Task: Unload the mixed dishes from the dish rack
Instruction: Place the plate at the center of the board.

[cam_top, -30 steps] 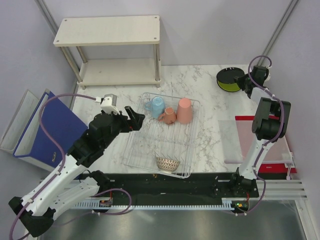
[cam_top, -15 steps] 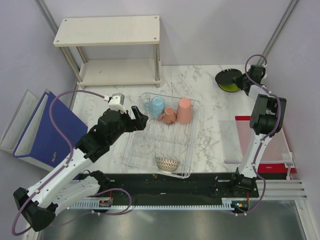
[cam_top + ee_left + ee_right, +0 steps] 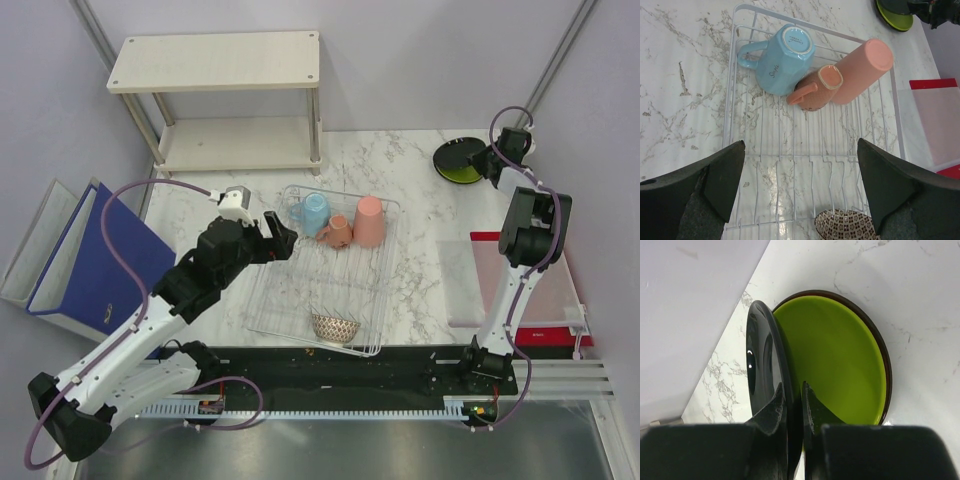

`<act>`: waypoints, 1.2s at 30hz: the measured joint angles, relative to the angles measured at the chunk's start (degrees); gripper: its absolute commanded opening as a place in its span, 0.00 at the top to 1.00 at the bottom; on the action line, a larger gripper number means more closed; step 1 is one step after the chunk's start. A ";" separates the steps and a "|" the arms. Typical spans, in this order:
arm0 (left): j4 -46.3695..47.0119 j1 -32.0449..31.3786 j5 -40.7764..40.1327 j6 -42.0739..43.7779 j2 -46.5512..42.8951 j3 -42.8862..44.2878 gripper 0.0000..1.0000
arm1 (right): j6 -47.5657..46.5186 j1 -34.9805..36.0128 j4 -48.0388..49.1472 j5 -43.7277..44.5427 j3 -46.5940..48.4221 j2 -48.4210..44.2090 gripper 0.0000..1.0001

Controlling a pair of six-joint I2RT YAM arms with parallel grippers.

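The wire dish rack (image 3: 388, 290) lies mid-table. At its far end are a light blue cup (image 3: 313, 212), a small salmon cup (image 3: 337, 232) and a tall salmon cup (image 3: 369, 220); a net-patterned bowl (image 3: 335, 326) sits at its near end. My left gripper (image 3: 278, 238) hovers open over the rack's left side. The left wrist view shows the blue cup (image 3: 782, 57), both salmon cups (image 3: 816, 90) (image 3: 862, 70), the bowl (image 3: 845, 226) and the rack (image 3: 730, 100) below the gripper (image 3: 800, 150). At the far right my right gripper (image 3: 792, 387) is shut on a tilted black plate (image 3: 762, 365) over a lime green plate (image 3: 835, 360), which lies on a dark red-brown one (image 3: 888, 375).
A two-tier beige wooden shelf (image 3: 215, 100) stands at the back left. A blue folder (image 3: 100, 260) leans off the table's left edge. A red board under a translucent sheet (image 3: 520, 280) lies at the right, beside the right arm.
My left gripper has moved a little right and forward, towards the rack's left rim. The right gripper has come down slightly, and the black plate now lies lower over the lime green plate.
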 measured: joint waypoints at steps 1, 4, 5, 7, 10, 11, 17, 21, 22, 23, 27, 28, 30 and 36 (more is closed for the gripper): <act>0.00 0.00 0.00 0.00 0.11 0.00 0.01 | -0.24 -0.04 -0.11 0.07 0.57 0.42 0.99; 0.02 0.00 0.00 0.02 0.55 0.00 0.01 | -0.72 -0.22 -0.33 0.07 1.90 1.55 0.96; 0.02 0.00 0.00 0.02 0.68 0.00 0.01 | -0.85 -0.24 -0.33 0.04 2.23 1.88 0.92; 0.02 0.00 0.00 0.02 0.90 0.00 0.01 | -0.87 -0.28 -0.37 0.00 2.60 2.29 0.75; 0.02 0.00 0.00 0.02 1.11 0.00 0.01 | -0.98 -0.48 -0.26 -0.02 3.06 2.51 0.61; 0.02 0.00 0.00 0.02 1.18 0.00 0.01 | -1.38 -0.52 -0.35 0.04 3.06 2.58 0.57; 0.04 0.11 0.11 0.02 1.16 0.00 0.01 | -1.97 -0.59 -1.88 0.00 3.06 2.89 0.49; 0.02 0.15 0.87 0.02 1.11 0.00 0.01 | -2.16 -0.59 -2.51 0.17 3.06 2.89 0.48; 0.02 0.15 0.96 0.02 1.05 -0.02 0.01 | -2.23 -0.59 -2.73 0.42 3.04 2.86 0.48; 0.04 0.15 1.01 0.02 0.98 -0.02 0.01 | -2.32 -0.59 -2.89 0.48 2.99 2.86 0.48; 0.04 0.15 1.40 0.02 0.61 -0.04 0.01 | -2.40 -0.59 -3.58 1.09 1.36 1.84 0.48; 0.02 0.15 1.42 0.02 0.59 -0.04 0.01 | -2.49 -0.59 -3.82 1.16 0.85 1.38 0.48; 0.00 0.15 1.60 0.02 0.55 -0.07 0.01 | -2.86 -0.59 -4.83 1.51 0.02 0.22 0.48; -0.02 0.15 2.73 0.02 0.22 -0.07 0.01 | -4.22 -0.59 -7.21 2.97 -0.09 -1.81 0.47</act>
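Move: The right hand already pinches the dark plate by its rim, the plate's middle about 6 cm to the left, 4 cm ahead and 2 cm lower. The green plate it is to rest on has its middle roughly 6 cm left, 2 cm ahead and 4 cm below the hand; the red plate lies directly under it, about 5 cm down. From the empty left hand the green plate is some 34 cm ahead, 50 cm right and 21 cm below. Easing forward and down at first, the right hand nudges the dark plate about 1 cm outward over the green plate, then opens its fingers to about half while sinking to some 2 cm below its start. It then draws back about 3 cm towards the robot, rising about 1 cm and tipping slightly farther down, the open fingers still straddling the plate's rim. ##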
